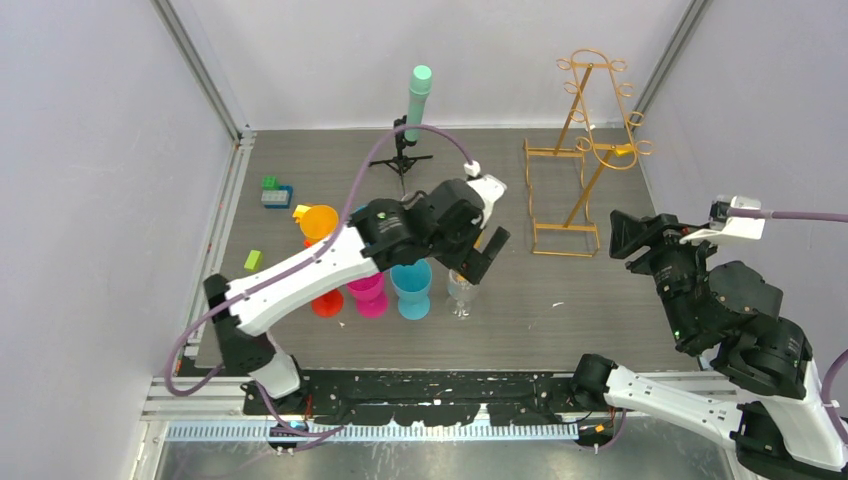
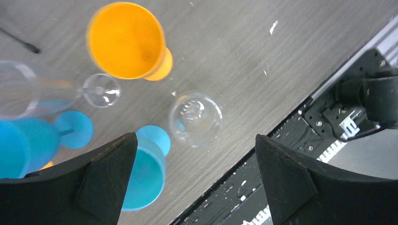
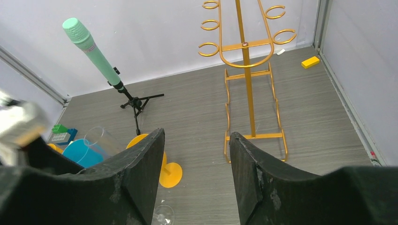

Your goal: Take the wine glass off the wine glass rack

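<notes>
The gold wire wine glass rack stands at the back right of the table, and no glass hangs from its hooks. A clear wine glass stands upright on the table near the front middle. My left gripper hovers just above it, open wide and holding nothing. In the left wrist view the glass is seen from above, just beyond the gap between the fingertips of the left gripper. My right gripper is open and empty in front of the rack, with the rack showing beyond its fingers.
Orange, red, pink and blue goblets stand left of the clear glass. A second clear glass is among them. A black tripod with a mint cylinder stands at the back. Toy blocks lie far left.
</notes>
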{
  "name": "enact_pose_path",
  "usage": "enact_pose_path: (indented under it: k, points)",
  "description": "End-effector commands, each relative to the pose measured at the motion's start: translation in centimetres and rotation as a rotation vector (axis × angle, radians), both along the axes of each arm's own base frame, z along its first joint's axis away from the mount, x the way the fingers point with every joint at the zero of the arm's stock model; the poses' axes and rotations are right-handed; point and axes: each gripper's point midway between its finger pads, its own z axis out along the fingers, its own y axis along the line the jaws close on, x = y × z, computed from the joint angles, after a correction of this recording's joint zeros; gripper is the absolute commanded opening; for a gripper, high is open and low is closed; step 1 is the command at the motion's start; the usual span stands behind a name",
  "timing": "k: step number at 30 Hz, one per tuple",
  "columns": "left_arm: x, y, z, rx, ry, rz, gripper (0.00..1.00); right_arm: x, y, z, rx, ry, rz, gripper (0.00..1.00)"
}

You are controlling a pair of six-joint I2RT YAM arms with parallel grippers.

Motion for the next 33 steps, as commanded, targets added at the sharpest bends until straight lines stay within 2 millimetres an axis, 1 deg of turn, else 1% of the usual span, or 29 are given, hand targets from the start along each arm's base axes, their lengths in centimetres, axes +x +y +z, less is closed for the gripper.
enact_pose_path:
  k: [1, 3, 5, 7, 8, 9, 10, 11, 12, 13, 14, 18, 19, 20, 23, 26, 30, 33]
  points:
    - [1.6, 3.6, 8.7, -0.165, -0.207, 0.136, 1.00, -0.1, 0.1, 1.1, 0.053, -0.002, 0.001, 0.58]
    - [1.5, 5.5, 10.4, -0.205, -0.248, 0.180, 1.00, -0.1, 0.1, 1.0, 0.042, 0.013, -0.003, 0.60]
    - [1.3, 8.1, 11.8, -0.229, -0.293, 0.237, 1.00, 0.0, 0.3, 0.9, 0.034, 0.024, 0.002, 0.63]
    - [1.1, 11.6, 13.1, -0.241, -0.350, 0.307, 1.00, 0.0, 0.5, 0.8, 0.033, 0.033, 0.010, 0.66]
    - [1.0, 13.4, 13.2, -0.233, -0.376, 0.345, 1.00, -0.1, 0.5, 0.9, 0.036, 0.035, 0.011, 0.70]
    - [0.7, 15.4, 13.9, -0.245, -0.404, 0.383, 1.00, -0.1, 0.5, 0.9, 0.036, 0.037, 0.011, 0.72]
    - [0.5, 17.2, 13.8, -0.238, -0.425, 0.416, 1.00, -0.2, 0.3, 0.9, 0.036, 0.037, 0.006, 0.76]
    - [0.1, 19.6, 14.6, -0.260, -0.456, 0.464, 1.00, -0.3, -0.1, 1.1, 0.039, 0.036, -0.005, 0.78]
    - [-0.1, 20.8, 14.2, -0.249, -0.467, 0.488, 1.00, -0.3, -0.3, 1.2, 0.042, 0.035, -0.011, 0.82]
    - [-0.7, 23.0, 14.7, -0.276, -0.486, 0.520, 1.00, -0.5, -0.7, 1.4, 0.049, 0.030, -0.021, 0.84]
    - [-1.1, 24.6, 14.7, -0.287, -0.498, 0.545, 1.00, -0.6, -0.9, 1.6, 0.053, 0.026, -0.021, 0.87]
    - [-2.8, 30.4, 14.3, -0.315, -0.536, 0.641, 1.00, -2.0, -2.2, 3.5, 0.111, -0.027, 0.031, 0.90]
    - [-3.1, 31.8, 14.3, -0.328, -0.545, 0.665, 1.00, -2.5, -2.9, 4.2, 0.145, -0.055, 0.042, 0.91]
    - [-3.5, 33.0, 14.5, -0.344, -0.555, 0.689, 1.00, -2.7, -3.3, 4.4, 0.147, -0.069, 0.044, 0.91]
    - [-4.4, 36.0, 14.8, -0.396, -0.585, 0.731, 1.00, -3.7, -5.2, 5.3, 0.203, -0.129, 0.035, 0.92]
    - [-5.1, 37.9, 14.8, -0.424, -0.608, 0.747, 1.00, -4.3, -6.6, 5.5, 0.225, -0.153, 0.016, 0.92]
    - [-5.8, 39.2, 15.3, -0.456, -0.620, 0.743, 1.00, -4.5, -7.2, 5.5, 0.229, -0.155, 0.006, 0.92]
    - [-5.8, 39.4, 15.4, -0.457, -0.626, 0.741, 1.00, -4.6, -7.1, 5.6, 0.232, -0.155, 0.013, 0.92]
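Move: The clear short glass that the left hand has already let go stands upright some 14 cm below it, about 2 cm back and 2 cm to its right. The near blue glass stands about 10 cm left of the clear one, the pink glass some 20 cm left of it, both roughly level with it; the nearest yellow glass is about 10 cm farther out. From the right hand, the clear glass lies level ahead, about 28 cm left and 29 cm below. Heading away from the clear glass to the robot's left, already free and wide open, the left hand first climbs steeply, then sweeps over the near row of glasses, ending about 39 cm left and 15 cm higher, its fingers swinging up and counter-clockwise by some 60 degrees. The empty right hand opens wider and, from midway, draws right, back and up, rolling slightly. ##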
